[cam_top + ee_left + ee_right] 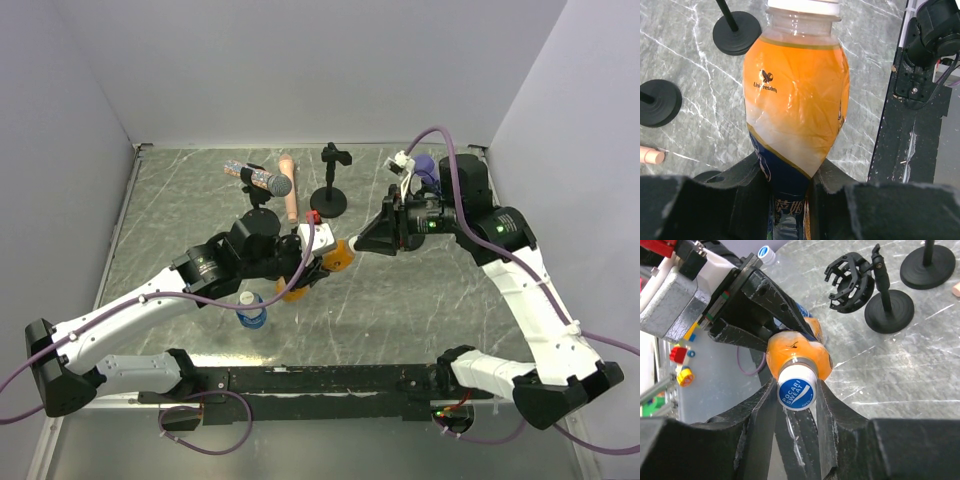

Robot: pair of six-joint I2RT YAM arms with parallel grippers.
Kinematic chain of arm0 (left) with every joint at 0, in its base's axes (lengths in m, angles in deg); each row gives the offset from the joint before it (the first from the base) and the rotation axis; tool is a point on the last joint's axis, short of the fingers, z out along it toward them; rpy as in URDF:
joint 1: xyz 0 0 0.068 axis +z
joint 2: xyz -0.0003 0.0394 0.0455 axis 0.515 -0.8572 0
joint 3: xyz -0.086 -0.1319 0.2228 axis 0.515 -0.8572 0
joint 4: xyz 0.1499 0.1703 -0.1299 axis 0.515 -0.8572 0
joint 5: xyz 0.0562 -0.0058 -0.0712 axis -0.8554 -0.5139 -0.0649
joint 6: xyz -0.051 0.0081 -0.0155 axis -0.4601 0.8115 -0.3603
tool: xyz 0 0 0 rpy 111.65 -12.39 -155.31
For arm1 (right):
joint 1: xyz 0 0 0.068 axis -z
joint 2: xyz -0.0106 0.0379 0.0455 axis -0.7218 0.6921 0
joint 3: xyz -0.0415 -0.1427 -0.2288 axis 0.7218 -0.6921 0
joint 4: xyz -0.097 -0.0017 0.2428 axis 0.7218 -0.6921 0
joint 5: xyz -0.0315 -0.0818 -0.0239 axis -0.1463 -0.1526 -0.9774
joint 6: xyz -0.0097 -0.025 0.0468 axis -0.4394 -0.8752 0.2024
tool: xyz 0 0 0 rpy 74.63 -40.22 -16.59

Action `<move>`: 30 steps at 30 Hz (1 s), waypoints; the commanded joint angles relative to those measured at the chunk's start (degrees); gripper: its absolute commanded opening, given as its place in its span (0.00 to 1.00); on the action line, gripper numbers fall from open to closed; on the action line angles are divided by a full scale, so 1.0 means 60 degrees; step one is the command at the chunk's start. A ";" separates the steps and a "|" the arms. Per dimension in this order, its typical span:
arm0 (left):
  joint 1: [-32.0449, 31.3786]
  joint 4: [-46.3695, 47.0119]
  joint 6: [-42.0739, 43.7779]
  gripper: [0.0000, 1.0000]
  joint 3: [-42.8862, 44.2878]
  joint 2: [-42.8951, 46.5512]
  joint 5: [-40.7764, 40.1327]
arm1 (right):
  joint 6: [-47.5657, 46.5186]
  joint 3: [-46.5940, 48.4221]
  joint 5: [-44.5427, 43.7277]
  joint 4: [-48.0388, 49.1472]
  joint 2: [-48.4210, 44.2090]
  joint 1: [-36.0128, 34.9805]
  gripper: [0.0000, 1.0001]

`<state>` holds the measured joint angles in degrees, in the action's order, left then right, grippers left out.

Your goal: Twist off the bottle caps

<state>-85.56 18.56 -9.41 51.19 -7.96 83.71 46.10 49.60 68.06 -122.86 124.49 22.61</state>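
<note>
An orange bottle (795, 100) hangs tilted above the table, and my left gripper (790, 190) is shut on its lower, dark-labelled end. Its bottle cap (796, 388), white with a blue top, points at my right gripper (796, 395), whose two fingers press on either side of it. From above, the orange bottle (340, 255) bridges my left gripper (310, 265) and my right gripper (360, 243) at mid-table. A blue-capped bottle (252, 310) stands upright near the left arm.
Black microphone-holder stands (330, 190) (889, 310) are at the back centre. One stand at the back left holds a microphone (268, 181). A peach cylinder (288, 190) lies beside it. A purple ball (425, 165) sits at the back right.
</note>
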 commanded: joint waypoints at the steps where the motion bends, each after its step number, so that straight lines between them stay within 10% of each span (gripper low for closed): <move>1: 0.0012 0.0239 0.0165 0.01 0.0468 0.0094 -0.0092 | -0.1015 0.0775 0.1382 -0.0553 0.0251 -0.0271 0.15; 9: 0.0012 -0.0216 0.1410 0.01 0.0337 0.0416 0.0743 | -1.2170 0.3047 0.2983 -0.6500 0.1279 -0.1003 0.12; 14: 0.0012 -0.0333 0.1646 0.01 0.0366 0.0475 0.0773 | -1.2825 0.1701 0.1416 -0.4367 0.0210 -0.1092 0.14; 17: 0.0012 -0.0275 0.1661 0.01 0.0308 0.0519 0.0758 | -1.1994 0.1934 0.1164 -0.4248 0.0297 -0.1063 0.26; 21: 0.0012 -0.0143 0.1427 0.01 0.0351 0.0446 0.0539 | -0.8381 0.1465 0.1178 -0.2215 -0.0303 -0.0961 0.93; 26: 0.0012 0.0134 0.0943 0.01 0.0220 0.0416 0.0480 | -0.1003 0.0516 0.0786 0.0992 -0.0991 -0.0287 0.99; 30: -0.0003 0.0311 0.0811 0.01 0.0132 0.0402 0.0422 | 0.1206 -0.0379 -0.0035 0.1627 -0.1271 0.0050 0.97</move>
<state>-85.56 17.22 -2.57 51.35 -5.73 86.90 28.11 51.02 72.61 -123.39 118.17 21.50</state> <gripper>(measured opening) 0.322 0.985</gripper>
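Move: The white bottle cap is already between the right hand's fingertips, about 1 cm to its left, and from the left hand, which grips the orange bottle's waist, some 8 cm to the right, 8 cm up and 2 cm ahead. Counted from the right hand, the blue-label bottle stands about 25 cm left and 7 cm back, and the purple mic stand about 15 cm right and 18 cm ahead, both roughly 25 cm lower. The cap, already pinched, is twisted counter-clockwise as seen from the right hand, which rolls nearly 60 degrees about its fingers while drawing back some 4 cm. Those fingers then spread wide, let go, and the hand rises about 2.5 cm while rolling partway back. The left hand keeps its grip on the orange bottle, drifting back 2 cm, then forward 1. ##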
